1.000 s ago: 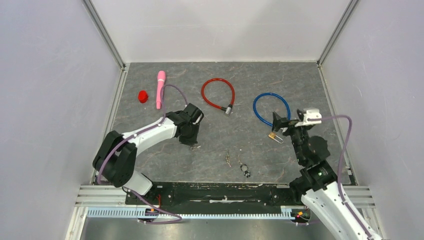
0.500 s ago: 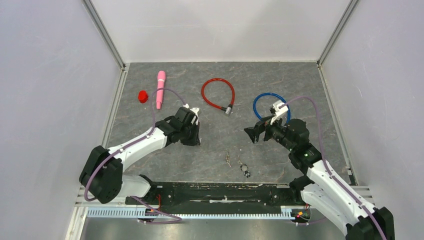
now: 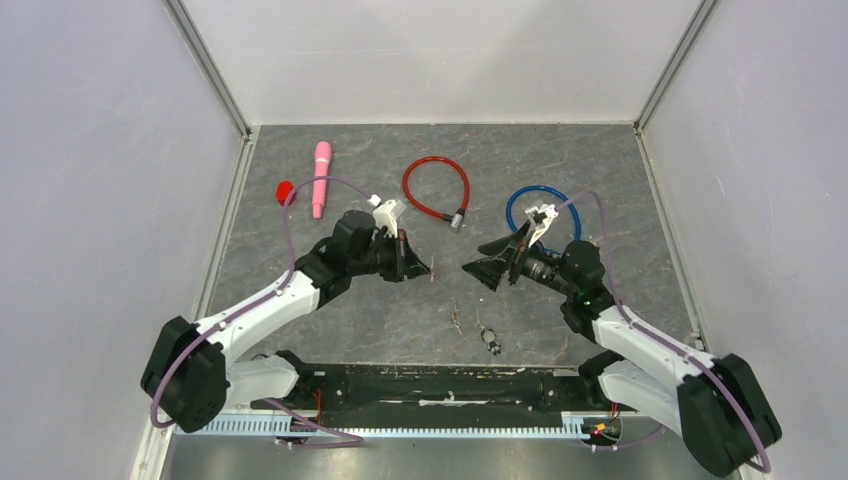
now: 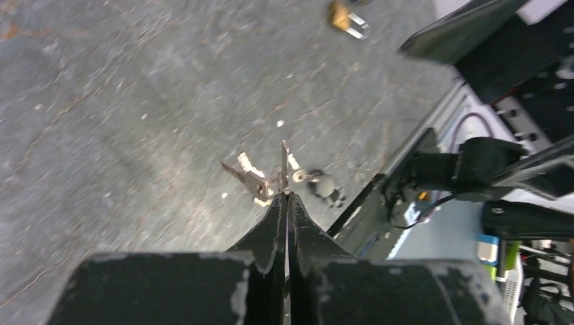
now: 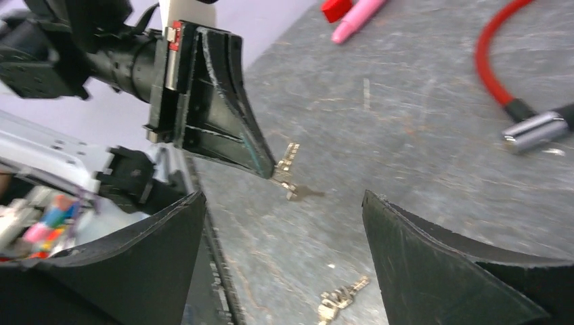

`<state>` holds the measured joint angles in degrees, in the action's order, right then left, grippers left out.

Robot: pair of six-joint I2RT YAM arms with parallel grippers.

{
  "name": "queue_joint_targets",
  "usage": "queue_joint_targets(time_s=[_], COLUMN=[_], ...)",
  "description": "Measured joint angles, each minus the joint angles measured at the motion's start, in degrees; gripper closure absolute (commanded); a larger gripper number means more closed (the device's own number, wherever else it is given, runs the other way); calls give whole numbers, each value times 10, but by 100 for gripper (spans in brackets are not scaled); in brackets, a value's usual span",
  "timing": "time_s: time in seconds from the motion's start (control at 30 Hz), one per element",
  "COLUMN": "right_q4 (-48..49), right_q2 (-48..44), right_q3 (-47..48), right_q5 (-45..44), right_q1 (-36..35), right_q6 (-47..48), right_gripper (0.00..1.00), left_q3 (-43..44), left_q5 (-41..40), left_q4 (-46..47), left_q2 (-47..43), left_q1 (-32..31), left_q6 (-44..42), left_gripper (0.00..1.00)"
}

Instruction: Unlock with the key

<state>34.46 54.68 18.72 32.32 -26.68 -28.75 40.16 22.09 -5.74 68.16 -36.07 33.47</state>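
My left gripper [image 3: 420,268] is shut on a small silver key [image 3: 432,270] and holds it above the table's middle. In the left wrist view the key's blade [image 4: 285,162] stands up from the closed fingertips, with a second key [image 4: 245,177] hanging from the ring. My right gripper [image 3: 480,262] is open and empty, facing the left one a short way off. In the right wrist view the held keys [image 5: 288,169] hang at the left gripper's tip [image 5: 223,122]. The brass padlock [image 4: 342,13] shows only in the left wrist view; the right arm hides it from above.
A blue cable loop [image 3: 540,212] lies behind the right arm. A red cable lock [image 3: 436,187], a pink marker [image 3: 320,178] and a red cap [image 3: 285,190] lie farther back. Loose keys [image 3: 457,318] and a key ring [image 3: 489,340] lie near the front edge.
Both arms have swung toward the centre. The left gripper has lifted the key off the table. The right gripper has left the padlock and now faces the left one.
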Motion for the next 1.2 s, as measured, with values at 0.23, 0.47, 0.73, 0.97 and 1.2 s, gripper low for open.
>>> queue_joint_targets(time_s=[0.23, 0.47, 0.73, 0.97, 1.2], right_q4=[194, 316, 374, 384, 396], right_q2=[99, 158, 198, 228, 243], right_q3=[0, 21, 47, 76, 80], right_q5=[53, 75, 88, 93, 95], right_q1=[-1, -1, -2, -14, -21], right_q6=[-139, -225, -268, -281, -296], right_gripper=[23, 33, 43, 55, 79], left_q3=[-20, -31, -31, -31, -31], left_q5=[42, 71, 98, 122, 138], left_q4=[102, 175, 228, 261, 276], left_q2=[-28, -49, -57, -57, -57], left_q1=[0, 0, 0, 0, 0], left_q6=[64, 109, 137, 159, 167], left_gripper=[98, 98, 98, 98, 98])
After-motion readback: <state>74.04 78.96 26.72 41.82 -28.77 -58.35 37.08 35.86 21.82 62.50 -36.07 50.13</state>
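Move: The left fingertips hold the key, which lies about 8 cm to the left of the right hand, level with it fore and aft, and some 4 cm lower. The open right fingers are about 9 cm to the left hand's right, 1 cm ahead and 5 cm higher. On the table 16–17 cm below the right hand, loose keys lie 4 cm back and 4 cm left, the fob keys 9 cm back and 3 cm right, and the padlock 6 cm ahead and 16 cm right. The left hand keeps its pinch on the key and lifts it about 12 cm while drifting some 4 cm right towards the right gripper, its fingers tipping up by nearly 30 degrees from their downward slant. The right hand comes to meet it, rising about 7 cm and going 5 cm left while its fingertips tilt up some 20 degrees and swing a little counter-clockwise, and its wide-open fingers close to about a third open around the upright key, with no grip on it yet to be seen. ##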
